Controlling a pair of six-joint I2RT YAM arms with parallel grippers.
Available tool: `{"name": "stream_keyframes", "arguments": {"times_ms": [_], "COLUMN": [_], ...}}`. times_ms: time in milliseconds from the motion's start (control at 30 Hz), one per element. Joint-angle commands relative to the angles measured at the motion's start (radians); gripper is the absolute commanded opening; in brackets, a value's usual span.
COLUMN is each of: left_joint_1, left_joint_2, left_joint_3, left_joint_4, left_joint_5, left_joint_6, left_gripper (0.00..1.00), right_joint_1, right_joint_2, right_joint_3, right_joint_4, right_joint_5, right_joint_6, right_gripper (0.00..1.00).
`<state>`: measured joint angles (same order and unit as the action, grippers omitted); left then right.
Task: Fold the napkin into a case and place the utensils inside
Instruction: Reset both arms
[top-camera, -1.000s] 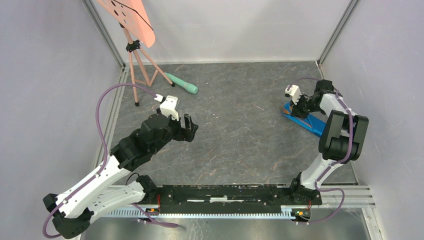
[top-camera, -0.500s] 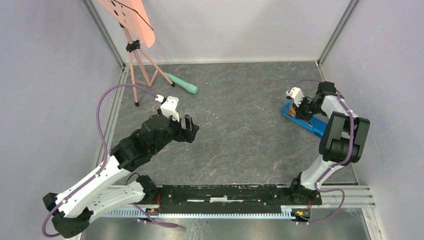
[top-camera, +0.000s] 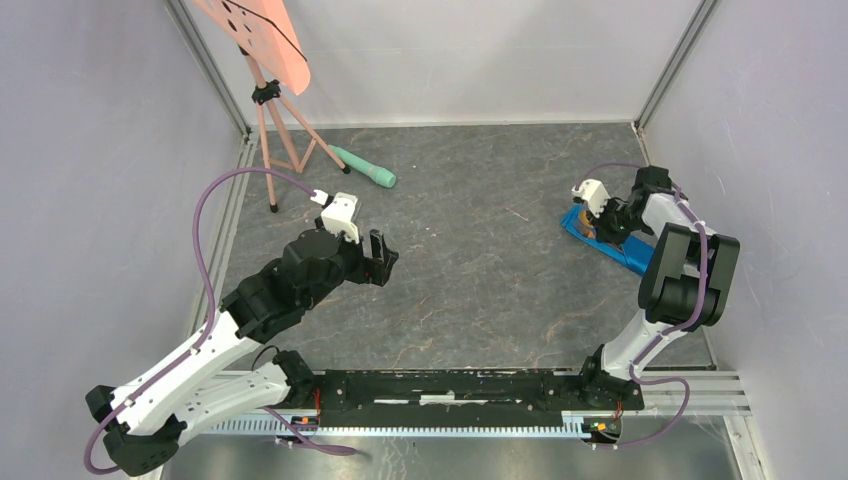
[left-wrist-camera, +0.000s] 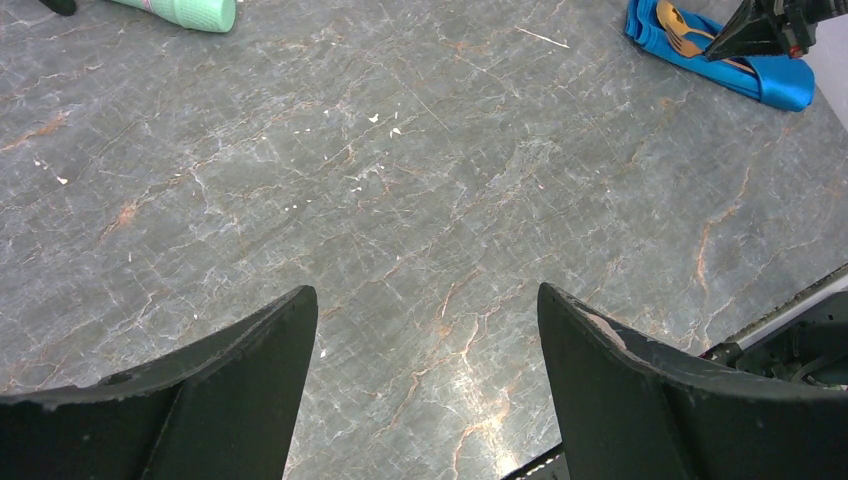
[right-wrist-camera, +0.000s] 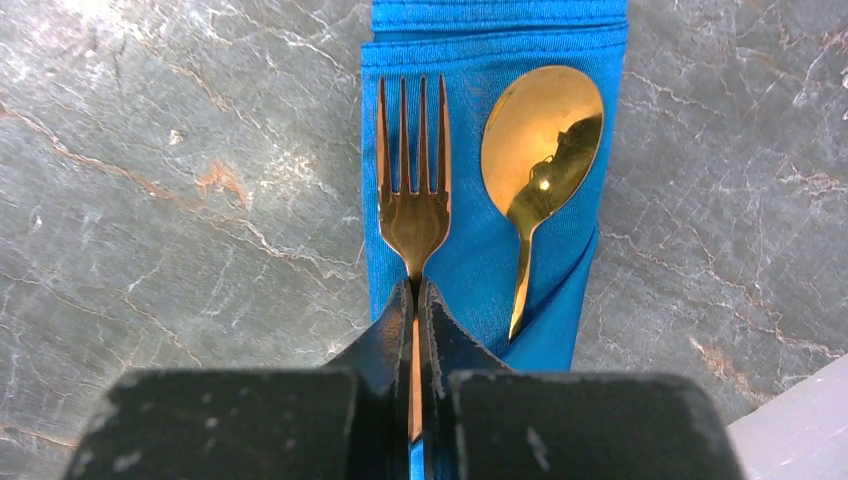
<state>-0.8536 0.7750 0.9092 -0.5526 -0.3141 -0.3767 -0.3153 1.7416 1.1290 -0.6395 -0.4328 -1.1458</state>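
The napkin (right-wrist-camera: 478, 265) is bright blue cloth folded into a narrow case (top-camera: 622, 250) at the table's far right. A gold fork (right-wrist-camera: 412, 190) and a gold spoon (right-wrist-camera: 541, 128) lie side by side on it, heads showing. The spoon's handle runs under a diagonal fold. My right gripper (right-wrist-camera: 415, 292) is shut on the fork's handle just below its neck, over the case (left-wrist-camera: 775, 85). My left gripper (left-wrist-camera: 425, 300) hovers open above bare table at the left middle (top-camera: 380, 255), far from the utensils (left-wrist-camera: 682, 28), with nothing between its fingers.
A mint-green cylinder (top-camera: 366, 171) lies at the back left, next to a pink tripod stand (top-camera: 275, 130). Grey walls close in the table on three sides; the case lies near the right wall (top-camera: 760, 200). The arms' base rail (top-camera: 450, 390) runs along the near edge.
My right wrist has shifted slightly to the right and down over the blue case, still shut on the fork. The left arm has not moved.
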Motion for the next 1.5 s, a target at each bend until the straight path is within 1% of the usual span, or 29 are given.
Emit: {"name": "stream_keyframes", "arguments": {"times_ms": [0,100,233,433,467,500,600,700,733,767,800,933,1000,1067,1100,1133,1167,1200,1233,1267,1300,1367,1400,1467], "left_joint_1": [-0.005,-0.005,-0.005,-0.005,-0.005,-0.005,-0.004,-0.002,-0.001,0.001,0.003,0.012,0.016,0.016,0.016,0.016,0.015,0.016,0.016,0.016,0.016,0.016,0.016,0.016], "left_joint_2": [-0.012,-0.012,-0.011,-0.008,-0.008,-0.008,-0.008,-0.009,-0.010,-0.012,-0.012,-0.011,-0.023,-0.051,-0.065,-0.082,-0.100,-0.122,-0.151,-0.179,-0.216,-0.291,-0.331,-0.393], "left_joint_3": [0.005,0.004,0.003,0.005,0.004,0.005,0.005,0.005,0.006,0.007,0.007,0.005,0.000,-0.007,-0.009,-0.008,-0.008,-0.009,-0.010,-0.011,-0.012,-0.001,0.012,0.066], "left_joint_4": [0.006,0.005,0.005,0.005,0.006,0.005,0.004,0.004,0.003,0.004,0.003,0.003,0.013,0.027,0.031,0.033,0.034,0.033,0.031,0.028,0.030,0.020,0.008,-0.023], "left_joint_5": [-0.022,-0.022,-0.024,-0.025,-0.025,-0.025,-0.028,-0.028,-0.031,-0.033,-0.035,-0.034,-0.036,-0.028,-0.021,-0.011,-0.001,0.011,0.017,0.021,0.031,0.042,0.038,0.025], "left_joint_6": [0.052,0.052,0.052,0.052,0.052,0.052,0.052,0.052,0.052,0.052,0.052,0.047,0.043,0.029,0.013,-0.005,-0.024,-0.038,-0.058,-0.077,-0.086,-0.089,-0.087,-0.063], "left_gripper": [0.87,0.87,0.87,0.88,0.88,0.88,0.88,0.88,0.88,0.88,0.88,0.87,0.87,0.88,0.88,0.88,0.88,0.88,0.88,0.87,0.88,0.88,0.88,0.88], "right_joint_1": [-0.005,-0.005,-0.005,0.015,0.018,0.022,0.025,0.032,0.037,0.044,0.053,0.101,0.141,0.198,0.222,0.249,0.260,0.263,0.263,0.263,0.263,0.263,0.263,0.277], "right_joint_2": [-0.019,-0.020,-0.022,-0.037,-0.044,-0.054,-0.085,-0.157,-0.198,-0.238,-0.275,-0.494,-0.631,-0.774,-0.842,-0.932,-1.017,-1.084,-1.151,-1.195,-1.229,-1.256,-1.266,-1.279], "right_joint_3": [-0.016,-0.022,-0.030,-0.052,-0.057,-0.063,-0.067,-0.092,-0.101,-0.117,-0.130,-0.191,-0.244,-0.298,-0.342,-0.386,-0.436,-0.473,-0.495,-0.496,-0.471,-0.377,-0.321,-0.212], "right_joint_4": [0.030,0.039,0.057,0.088,0.098,0.106,0.110,0.133,0.146,0.158,0.159,0.187,0.258,0.361,0.461,0.570,0.696,0.778,0.810,0.826,0.815,0.746,0.709,0.576], "right_joint_5": [0.023,0.025,0.034,0.066,0.072,0.083,0.069,0.038,0.038,0.031,0.025,-0.007,-0.031,-0.107,-0.145,-0.148,-0.117,-0.070,-0.026,-0.017,-0.026,-0.065,-0.047,0.106], "right_joint_6": [-0.011,-0.008,0.005,0.036,0.047,0.057,0.083,0.149,0.184,0.234,0.272,0.433,0.578,0.739,0.859,0.991,1.190,1.403,1.508,1.582,1.596,1.512,1.479,1.433], "right_gripper": [0.01,0.01,0.04,0.21,0.27,0.29,0.31,0.33,0.38,0.60,0.98,0.98,0.98,0.98,0.98,0.98,0.98,0.98,0.98,0.98,0.98,0.98,0.98,0.98]}}
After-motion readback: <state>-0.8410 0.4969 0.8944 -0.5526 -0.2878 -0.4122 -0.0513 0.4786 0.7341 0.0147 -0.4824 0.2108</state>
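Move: The right gripper still has the fork's neck pinched at its fingertips, the fork's middle lying about 1 cm back, 2 cm right and 1 cm below. The folded napkin is under that hand, its middle some 2 cm back, 3 cm right and 2 cm down. The spoon's middle sits roughly 1 cm ahead, 3 cm right and 2 cm below the hand. For the idle left hand the fork is about 13 cm ahead, 51 cm right and 23 cm lower. Ease the right gripper down about 1 cm to set the fork on the napkin, spread the fingers wide to let go of it, then lift away quickly some 35 cm, swinging left and back as the wrist tips the fingers up to nearly level. Late on, start raising the open left gripper about 6 cm, also drawing back and left. ##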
